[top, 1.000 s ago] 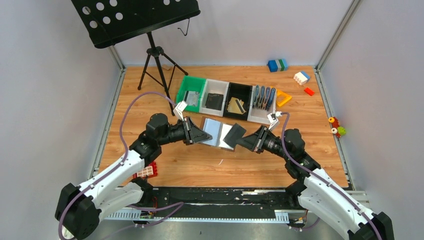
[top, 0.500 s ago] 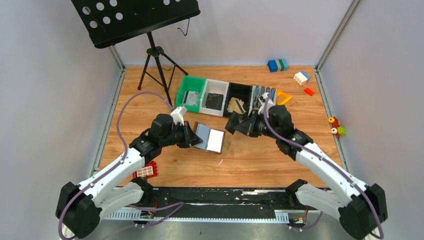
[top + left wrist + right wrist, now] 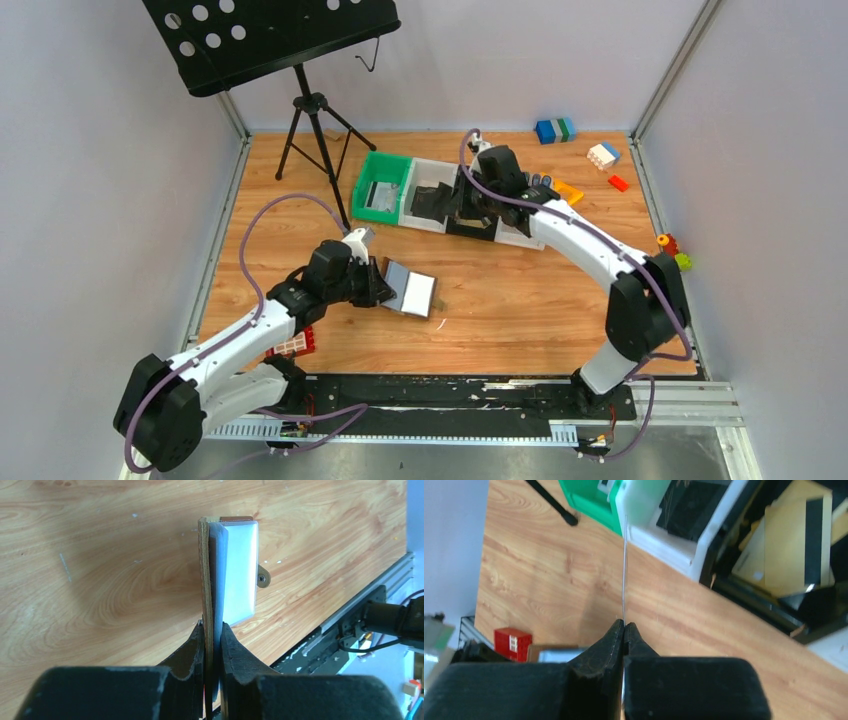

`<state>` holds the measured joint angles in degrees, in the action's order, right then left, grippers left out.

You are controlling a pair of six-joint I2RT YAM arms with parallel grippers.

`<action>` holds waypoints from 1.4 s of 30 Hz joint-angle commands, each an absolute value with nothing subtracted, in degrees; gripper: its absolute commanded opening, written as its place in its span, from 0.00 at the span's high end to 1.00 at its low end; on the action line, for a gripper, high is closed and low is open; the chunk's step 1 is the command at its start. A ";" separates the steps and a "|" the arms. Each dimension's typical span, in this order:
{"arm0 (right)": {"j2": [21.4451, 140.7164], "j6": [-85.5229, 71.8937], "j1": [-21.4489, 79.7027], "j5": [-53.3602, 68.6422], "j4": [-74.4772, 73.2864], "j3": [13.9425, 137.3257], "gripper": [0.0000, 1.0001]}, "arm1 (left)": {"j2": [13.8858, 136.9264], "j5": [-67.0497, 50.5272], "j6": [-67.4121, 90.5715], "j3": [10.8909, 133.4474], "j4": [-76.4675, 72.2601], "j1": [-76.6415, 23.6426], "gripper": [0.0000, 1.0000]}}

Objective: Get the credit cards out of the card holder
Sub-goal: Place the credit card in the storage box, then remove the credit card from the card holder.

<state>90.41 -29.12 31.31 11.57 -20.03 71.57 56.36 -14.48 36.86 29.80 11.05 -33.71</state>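
Observation:
The card holder (image 3: 412,293), brown leather outside and grey-blue inside, hangs open just above the table. My left gripper (image 3: 379,284) is shut on its near edge. In the left wrist view the leather wall (image 3: 204,575) stands edge-on between the fingers of the left gripper (image 3: 212,626), with the tab strap (image 3: 263,577) off to the right. My right gripper (image 3: 624,625) is shut on a thin credit card (image 3: 624,565), seen edge-on above the floor beside the bins. From above, the right gripper (image 3: 466,203) hovers over the bins, and its card cannot be made out there.
A row of bins stands at the back: green (image 3: 378,190), white (image 3: 430,203) holding a black card, black (image 3: 794,545) holding gold cards. A tripod stand (image 3: 315,130) is left of them. A red brick (image 3: 293,343) lies near the left arm; toy blocks (image 3: 602,155) lie at the far right.
My right arm has swung away from the card holder and carried the card back over the bins. My left gripper has drawn the holder slightly nearer and to the left.

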 commanded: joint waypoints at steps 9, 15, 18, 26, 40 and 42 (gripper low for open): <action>114.26 -21.91 31.03 5.91 -26.74 96.94 1.00 | 52.41 -12.03 32.57 27.06 6.19 -33.61 1.00; 122.22 -20.59 30.85 5.50 -29.25 105.79 1.00 | 52.93 -11.95 32.48 27.48 7.31 -33.58 1.00; 124.62 -20.52 30.37 7.17 -29.28 108.39 1.00 | 53.28 -11.93 32.14 27.81 8.30 -33.62 1.00; 125.19 -21.36 28.60 7.95 -29.82 111.10 0.77 | 53.04 -11.16 31.83 28.50 9.88 -33.59 1.00; 105.96 -21.13 30.01 14.84 -22.23 94.49 0.68 | 54.28 -9.99 30.86 29.22 13.31 -33.65 1.00; 103.24 -21.34 30.78 15.30 -21.26 91.51 0.68 | 54.54 -10.16 30.55 29.62 13.60 -33.63 1.00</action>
<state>111.13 -21.50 29.02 12.43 -27.24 95.64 54.24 -10.39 32.36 26.63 13.34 -33.71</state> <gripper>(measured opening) 0.321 0.171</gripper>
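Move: My right hand pinches a black card. The storage box's white compartment lies about 14 cm ahead, 6 cm left and some 13 cm below it. Of that compartment, the green one is roughly 11 cm farther left and 2 cm farther out, and the black one with the gold cards about 11 cm to the right and 2 cm nearer. From my left hand, holding the card holder, the white compartment is some 24 cm ahead, 11 cm right and 6 cm below. I carry the card about 12 cm forward and 4 cm left with my right hand, sinking some 8 cm and rolling my hand's left side down about 10 degrees, into the white compartment. There I open my fingers and let go, then rise and draw back with them open. My left hand keeps its grip on the card holder, easing about 2 cm left and down. ##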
